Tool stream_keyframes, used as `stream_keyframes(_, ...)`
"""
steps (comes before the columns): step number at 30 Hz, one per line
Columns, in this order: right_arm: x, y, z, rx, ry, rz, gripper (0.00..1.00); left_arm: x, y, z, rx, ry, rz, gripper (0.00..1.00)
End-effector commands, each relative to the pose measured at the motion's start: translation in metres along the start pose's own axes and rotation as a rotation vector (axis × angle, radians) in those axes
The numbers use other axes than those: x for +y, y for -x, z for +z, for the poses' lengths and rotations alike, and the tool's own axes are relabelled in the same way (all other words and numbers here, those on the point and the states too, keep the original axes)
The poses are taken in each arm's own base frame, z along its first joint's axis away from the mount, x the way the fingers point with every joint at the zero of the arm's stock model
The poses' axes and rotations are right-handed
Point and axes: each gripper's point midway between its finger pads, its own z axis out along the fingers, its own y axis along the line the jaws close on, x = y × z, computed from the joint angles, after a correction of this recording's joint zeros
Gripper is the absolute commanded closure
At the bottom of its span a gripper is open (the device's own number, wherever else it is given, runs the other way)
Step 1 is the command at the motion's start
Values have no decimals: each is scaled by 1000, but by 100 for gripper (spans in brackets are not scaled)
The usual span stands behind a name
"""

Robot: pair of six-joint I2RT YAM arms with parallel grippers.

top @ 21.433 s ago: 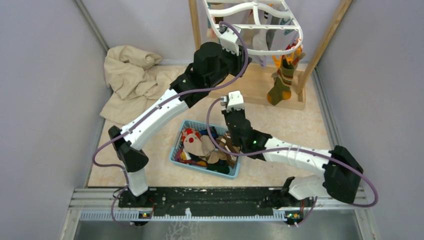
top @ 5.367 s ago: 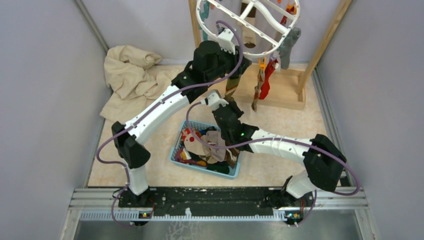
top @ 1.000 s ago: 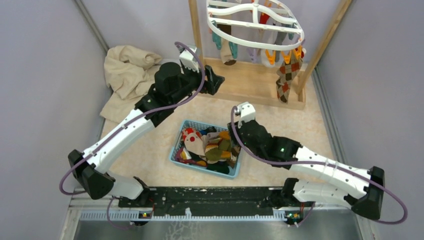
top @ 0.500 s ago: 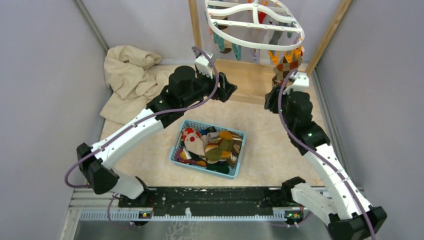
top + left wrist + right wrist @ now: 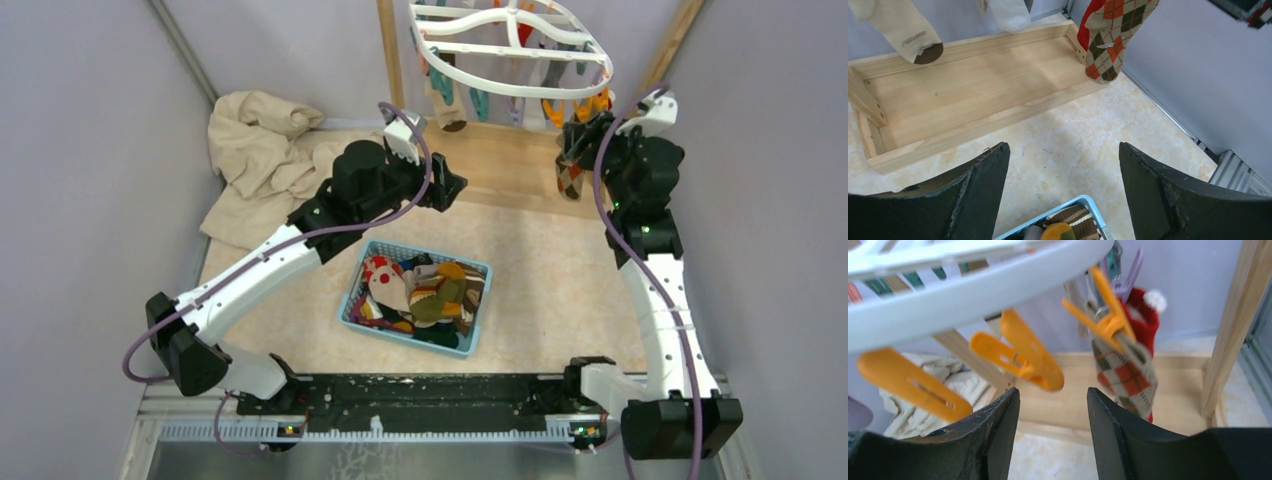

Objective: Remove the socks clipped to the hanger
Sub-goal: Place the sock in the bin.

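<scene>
The white hanger [image 5: 510, 50] hangs at the back with socks clipped under it. An argyle sock [image 5: 1128, 375] dangles from an orange clip [image 5: 1108, 315], with a red sock [image 5: 1143, 315] behind it. My right gripper [image 5: 1053, 390] is open and empty just below the hanger's rim [image 5: 973, 295], left of that sock. In the top view this gripper [image 5: 575, 135] is at the hanger's right side. My left gripper [image 5: 1063, 147] is open and empty above the floor between basket and rack. Ahead of it hang the argyle sock [image 5: 1110, 40] and a cream sock [image 5: 903, 30].
A blue basket [image 5: 483, 305] holding several socks sits mid-floor, its rim [image 5: 1083, 200] under the left gripper. The wooden rack base [image 5: 500, 170] and its posts [image 5: 1238, 325] frame the hanger. A beige cloth [image 5: 260, 150] lies at the back left. Walls close in on both sides.
My right arm swung from above the basket up and back to the hanger's right side. The left gripper moved a little to the left and stayed open.
</scene>
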Motion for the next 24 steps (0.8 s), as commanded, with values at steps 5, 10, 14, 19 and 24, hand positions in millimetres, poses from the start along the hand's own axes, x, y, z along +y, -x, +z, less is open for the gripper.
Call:
stream_keyframes(5, 5, 60, 26, -168, 153, 40, 48, 0, 14, -14, -47, 2, 15, 13)
stream_keyframes(10, 21, 61, 33, -182, 289, 38, 52, 2, 11, -13, -42, 8, 21, 13)
stream_keyframes(14, 33, 69, 26, -214, 352, 24, 52, 3, 8, -12, -38, 10, 23, 13)
stream_keyframes(19, 42, 82, 17, -252, 381, 1, 50, 2, 6, -9, -31, 4, 21, 13)
stream_keyframes(24, 46, 89, 17, -254, 390, -1, 54, 1, 6, -9, -33, -1, 19, 13)
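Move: The empty middle orange clip on the hanger's near rim is about 4 cm ahead of my right hand, 1 cm left and 5 cm above. The white rim runs some 4 cm higher still. Another orange clip sits about 1 cm ahead and 8 cm left, 5 cm up; the one holding the argyle sock is 7 cm ahead, 6 cm right, 4 cm up. From my left hand the middle clip is roughly 12 cm ahead, 19 cm right and 8 cm above. I bring my right hand up about 5 cm and forward under the hanger's near rim to the middle orange clip, bearing slightly right on the way in, then easing about 1 cm back and 3 cm left while still rising. My wrist tips up and turns counter-clockwise, each some 15 degrees, setting the half-open fingers either side of the clip without closing. ##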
